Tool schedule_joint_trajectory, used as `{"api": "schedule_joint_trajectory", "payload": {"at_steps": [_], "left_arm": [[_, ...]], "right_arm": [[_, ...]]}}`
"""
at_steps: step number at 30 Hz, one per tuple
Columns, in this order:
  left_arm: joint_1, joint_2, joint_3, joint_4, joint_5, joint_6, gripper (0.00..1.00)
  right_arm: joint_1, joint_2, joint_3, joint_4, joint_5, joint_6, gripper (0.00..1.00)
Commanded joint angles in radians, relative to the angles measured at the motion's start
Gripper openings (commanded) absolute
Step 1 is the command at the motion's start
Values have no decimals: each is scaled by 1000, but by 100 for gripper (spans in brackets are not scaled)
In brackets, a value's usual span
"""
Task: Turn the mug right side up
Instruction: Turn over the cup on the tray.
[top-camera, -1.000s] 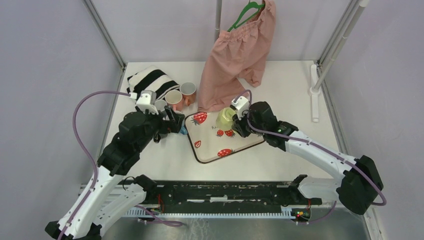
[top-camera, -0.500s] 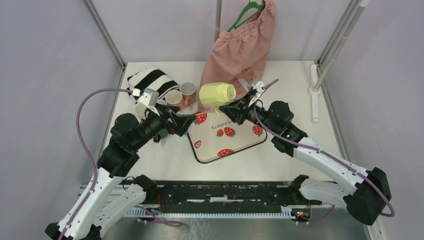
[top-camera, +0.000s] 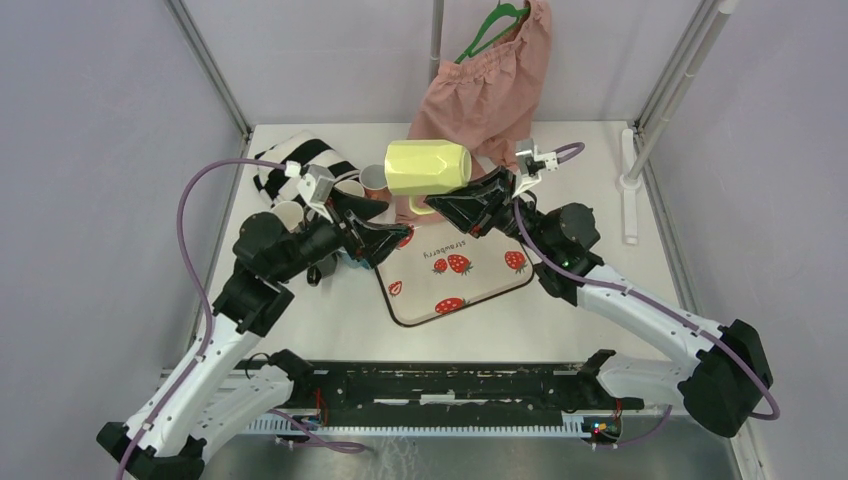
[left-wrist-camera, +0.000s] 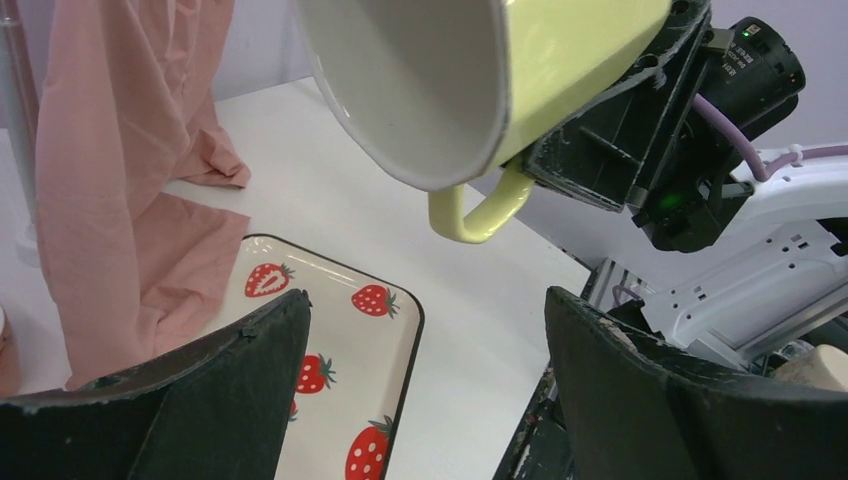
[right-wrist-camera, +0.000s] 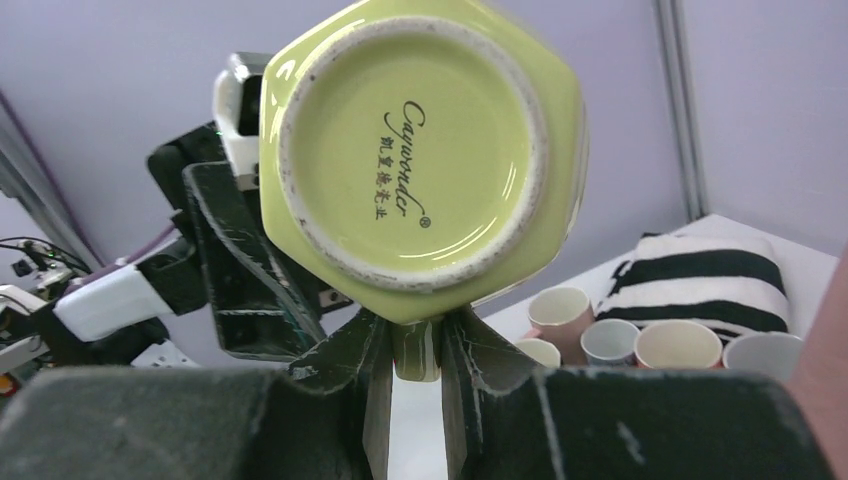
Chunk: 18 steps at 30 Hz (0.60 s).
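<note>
The yellow-green mug (top-camera: 428, 167) hangs in the air above the strawberry tray (top-camera: 470, 285), lying on its side with its mouth toward the left arm. My right gripper (top-camera: 447, 204) is shut on the mug's handle (left-wrist-camera: 480, 215), which points down. In the right wrist view the mug's base (right-wrist-camera: 410, 150) faces the camera and the gripper (right-wrist-camera: 415, 345) pinches the handle. My left gripper (top-camera: 392, 228) is open, just left of and below the mug's mouth. In the left wrist view the left gripper (left-wrist-camera: 427, 300) holds nothing, with the mug (left-wrist-camera: 560, 70) above it and the tray (left-wrist-camera: 345, 340) below.
Pink shorts (top-camera: 480, 90) hang from a green hanger at the back, draping onto the table. A striped cloth (top-camera: 300, 160) and several small cups (right-wrist-camera: 640, 340) sit at the back left, behind the left gripper. A white stand (top-camera: 630, 180) is at the right edge.
The right gripper lifted the mug off the tray and turned it onto its side, carrying it up and to the left. The left gripper swung right toward the mug's mouth.
</note>
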<state>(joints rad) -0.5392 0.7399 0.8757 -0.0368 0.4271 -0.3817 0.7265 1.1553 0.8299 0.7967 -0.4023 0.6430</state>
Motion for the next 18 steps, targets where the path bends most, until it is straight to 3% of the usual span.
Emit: {"api": "schedule_joint_trajectory", "payload": {"at_steps": [1, 12, 18], "left_arm": [[-7, 27, 3, 123, 61, -45, 92], [-31, 81, -22, 464, 251, -175, 92], [-62, 119, 7, 482, 290, -174, 88]], "right_arm": [[3, -9, 71, 267, -39, 88, 0], [4, 42, 69, 466, -95, 194, 0], [7, 55, 69, 521, -116, 219, 0]]}}
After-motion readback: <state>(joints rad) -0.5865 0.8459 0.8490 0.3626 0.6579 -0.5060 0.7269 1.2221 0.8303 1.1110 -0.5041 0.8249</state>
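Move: The yellow-green mug, lying on its side with its mouth towards the left hand, has its middle some 4 cm ahead, 5 cm to the right and 8 cm above that open, empty hand. The right hand already holds its handle, the mug's middle about 7 cm above that hand, 2 cm ahead and level sideways. The tray's middle is about 34 cm below the right hand, 2 cm ahead and 7 cm to its right; the blue mug is roughly 22 cm left of the tray's middle and 3 cm farther out. Still pinching the handle, the right hand lifts the mug some 4 cm while drawing it back about 3 cm, its wrist turning about 15 degrees counter-clockwise with the fingertips tipping up. The left hand, fingers staying wide open, goes up, right and back by similar amounts, closing in on the mug's mouth as its wrist swings nearly 20 degrees clockwise and tips up. ##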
